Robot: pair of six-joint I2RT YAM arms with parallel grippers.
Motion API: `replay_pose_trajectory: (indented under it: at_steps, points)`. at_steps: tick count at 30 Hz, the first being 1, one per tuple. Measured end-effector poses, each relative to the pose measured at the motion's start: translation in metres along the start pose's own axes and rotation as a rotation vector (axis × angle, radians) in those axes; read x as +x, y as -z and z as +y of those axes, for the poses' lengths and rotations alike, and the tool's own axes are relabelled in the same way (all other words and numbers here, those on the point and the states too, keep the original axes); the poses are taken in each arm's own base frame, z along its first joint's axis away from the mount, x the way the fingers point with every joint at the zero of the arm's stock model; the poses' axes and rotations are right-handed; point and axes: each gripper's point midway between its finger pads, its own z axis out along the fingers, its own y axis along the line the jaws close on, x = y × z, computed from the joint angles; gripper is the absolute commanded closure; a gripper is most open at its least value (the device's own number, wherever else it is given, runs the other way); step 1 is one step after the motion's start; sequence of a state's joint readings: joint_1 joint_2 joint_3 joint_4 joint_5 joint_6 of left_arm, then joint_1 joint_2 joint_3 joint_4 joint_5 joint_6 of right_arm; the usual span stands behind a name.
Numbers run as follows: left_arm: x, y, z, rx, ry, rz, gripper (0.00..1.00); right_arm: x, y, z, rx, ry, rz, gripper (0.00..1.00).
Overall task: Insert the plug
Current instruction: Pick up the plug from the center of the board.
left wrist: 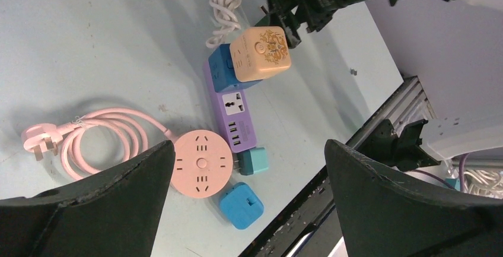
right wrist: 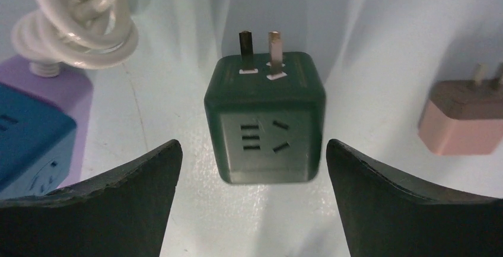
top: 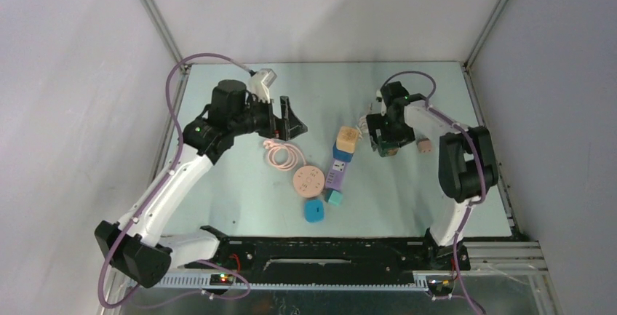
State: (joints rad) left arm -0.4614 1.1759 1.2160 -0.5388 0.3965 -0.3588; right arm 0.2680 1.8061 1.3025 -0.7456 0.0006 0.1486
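Note:
A dark green cube plug (right wrist: pixel 264 120) lies on the table, its two prongs pointing toward the top of the right wrist picture and a socket face turned toward the camera. My right gripper (right wrist: pixel 254 144) stands open over it, with a finger on each side and a gap to both. To its left lies the purple power strip (top: pixel 337 177) (left wrist: pixel 234 117), with a blue cube (left wrist: pixel 228 70) and a tan cube (left wrist: pixel 261 52) stacked at its far end. My left gripper (top: pixel 287 118) (left wrist: pixel 249 147) hangs open and empty above the table's back left.
A pink round socket (top: pixel 308 181) with its coiled pink cable (top: pixel 282 156), a teal plug (left wrist: pixel 254 161) and a blue adapter (top: pixel 314 210) lie near the strip. A white coiled cable (right wrist: pixel 77 19) and a small pink adapter (right wrist: pixel 462 117) flank the green cube.

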Motion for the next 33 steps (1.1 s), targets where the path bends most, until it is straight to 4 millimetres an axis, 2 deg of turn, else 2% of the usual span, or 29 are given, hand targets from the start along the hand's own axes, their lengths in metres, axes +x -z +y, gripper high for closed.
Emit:
replay_pose_trajectory:
  at_steps: [2,4,6,8,17,21,27,29,33]
  points:
    - [0.001,0.003,-0.001,0.000,-0.001,-0.001,0.00,0.007,-0.012,0.001,0.004,0.009,0.038,0.11]
    - [0.002,0.006,-0.002,0.001,-0.002,-0.002,0.00,0.012,-0.022,0.002,0.006,0.012,0.065,0.18]
    - [0.004,0.007,-0.002,-0.003,0.000,0.006,0.00,0.015,-0.030,0.001,0.003,0.007,0.087,0.36]
    - [0.008,0.008,0.000,-0.009,-0.001,0.020,0.00,0.016,-0.033,0.000,-0.006,-0.007,0.094,0.46]
    - [0.012,0.009,0.002,-0.018,-0.002,0.037,0.00,0.012,-0.031,0.002,-0.062,-0.076,0.087,0.69]
    - [0.013,0.008,0.002,-0.015,-0.001,0.041,0.00,0.009,-0.015,0.010,-0.097,-0.086,0.069,0.71]
    - [0.015,0.004,0.004,-0.014,0.005,0.056,0.00,0.005,0.027,0.035,-0.179,-0.075,-0.008,0.71]
    - [0.015,0.003,0.004,-0.013,0.007,0.058,0.00,0.017,0.036,0.045,-0.214,-0.080,-0.002,0.71]
    - [0.016,0.002,0.004,-0.012,0.015,0.056,0.00,0.061,0.039,0.061,-0.269,-0.098,0.096,0.71]
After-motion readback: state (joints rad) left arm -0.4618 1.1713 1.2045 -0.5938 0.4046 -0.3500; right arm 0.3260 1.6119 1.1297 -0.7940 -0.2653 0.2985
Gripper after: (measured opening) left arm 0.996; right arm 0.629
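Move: The green plug stands right between the right hand's open fingers, its middle about 4 cm below the hand point. The small pink plug lies some 10 cm to the right of the green plug and 1 cm farther out. The tan cube, atop the stack, is roughly 11 cm left of the right hand, 2 cm back and 4 cm above. From the left hand, the green plug is about 8 cm ahead, 24 cm right and 26 cm below. The right fingers straddle the green plug as the hand sinks about 3.5 cm, then shut on its sides and keep their grip. The hand lifts it some 6.5 cm, drifting left, then swings back about 7 cm and farther left towards the purple strip, fingertips tilting leftward by roughly 15 degrees. ##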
